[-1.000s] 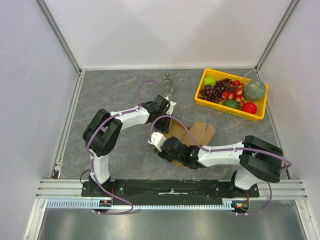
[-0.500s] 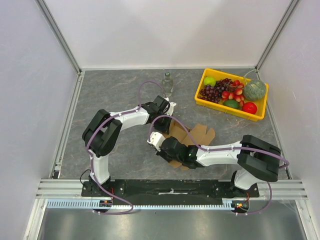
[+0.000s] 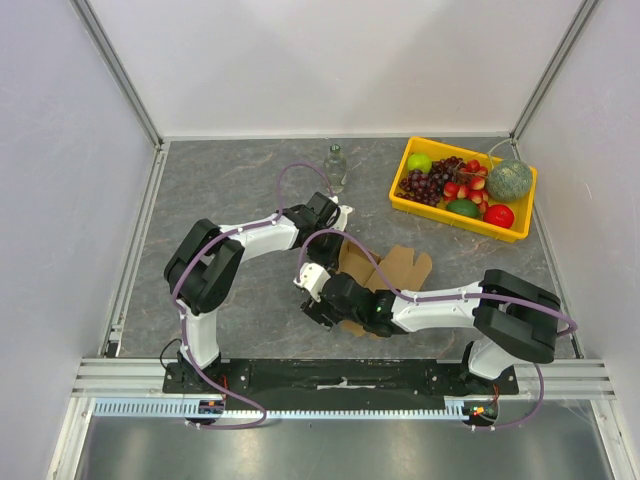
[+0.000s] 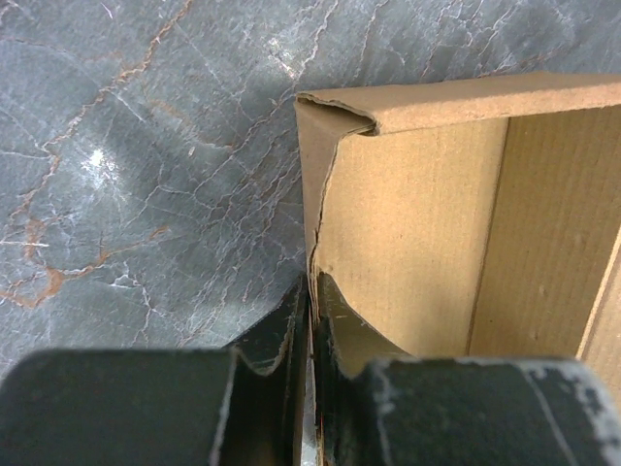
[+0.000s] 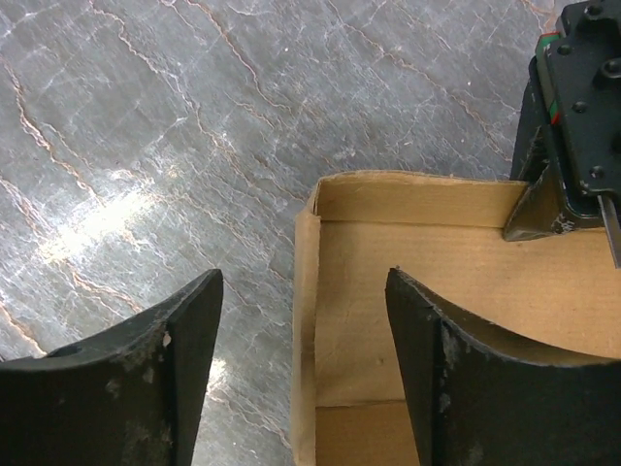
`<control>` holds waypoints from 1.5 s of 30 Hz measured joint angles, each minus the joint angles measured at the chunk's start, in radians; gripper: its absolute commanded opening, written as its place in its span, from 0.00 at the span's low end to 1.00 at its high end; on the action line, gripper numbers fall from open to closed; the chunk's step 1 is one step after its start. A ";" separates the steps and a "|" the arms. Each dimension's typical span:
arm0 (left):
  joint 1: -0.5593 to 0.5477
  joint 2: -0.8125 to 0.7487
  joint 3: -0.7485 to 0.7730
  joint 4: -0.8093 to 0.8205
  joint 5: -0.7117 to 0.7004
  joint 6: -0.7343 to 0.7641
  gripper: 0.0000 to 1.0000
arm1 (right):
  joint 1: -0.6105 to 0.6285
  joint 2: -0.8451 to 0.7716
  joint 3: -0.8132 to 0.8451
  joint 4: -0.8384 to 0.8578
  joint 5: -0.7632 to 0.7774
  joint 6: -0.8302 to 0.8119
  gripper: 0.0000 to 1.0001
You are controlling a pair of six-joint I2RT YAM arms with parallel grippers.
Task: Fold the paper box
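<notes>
The paper box (image 3: 392,268) is brown cardboard, partly folded, lying mid-table with its flaps spread to the right. In the left wrist view my left gripper (image 4: 310,291) is shut on the edge of an upright wall of the box (image 4: 417,194). That gripper (image 3: 338,232) sits at the box's far left corner in the top view. My right gripper (image 5: 304,277) is open, its fingers standing on either side of the box's near wall without touching it. From above, the right gripper (image 3: 318,298) is at the box's near left side.
A yellow tray (image 3: 440,218) of fruit stands at the back right. A clear bottle (image 3: 336,165) is upright behind the left arm. The left gripper's body (image 5: 582,116) shows close by at the top right of the right wrist view.
My right gripper has gone from nearly shut to open and has shifted slightly toward the near left of the box. The left gripper keeps its hold and has not moved.
</notes>
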 measured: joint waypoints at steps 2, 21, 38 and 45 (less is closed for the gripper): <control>0.000 0.000 0.000 0.000 0.000 0.000 0.15 | 0.000 0.000 0.000 0.000 0.002 -0.001 0.68; -0.006 -0.011 -0.004 -0.009 -0.002 0.000 0.27 | 0.000 0.013 0.032 -0.037 -0.008 -0.008 0.54; -0.006 -0.077 -0.021 -0.070 0.001 -0.011 0.41 | 0.000 0.013 0.032 -0.060 -0.024 0.000 0.36; -0.006 -0.154 -0.026 -0.068 0.037 -0.015 0.47 | 0.000 0.013 0.023 -0.060 -0.029 0.001 0.28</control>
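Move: The left gripper already pinches the top edge of the paper box's left wall; the box's far corner is about 6 cm ahead and 4 cm right of it, and the near corner about 8 cm back and 4 cm left. The right gripper's open fingers straddle the near wall's top edge, roughly 1 cm below the hand point, with that same near corner some 2 cm ahead and 3 cm left of it. Hold the right gripper almost where it is, astride the near wall by the corner, and narrow its fingers from wide to about a third open around the wall, sinking a touch. Meanwhile ease the left fingers open off the left wall, draw them back some 1.5 cm, then lift straight up, about 5 cm in all, mostly at the end. ##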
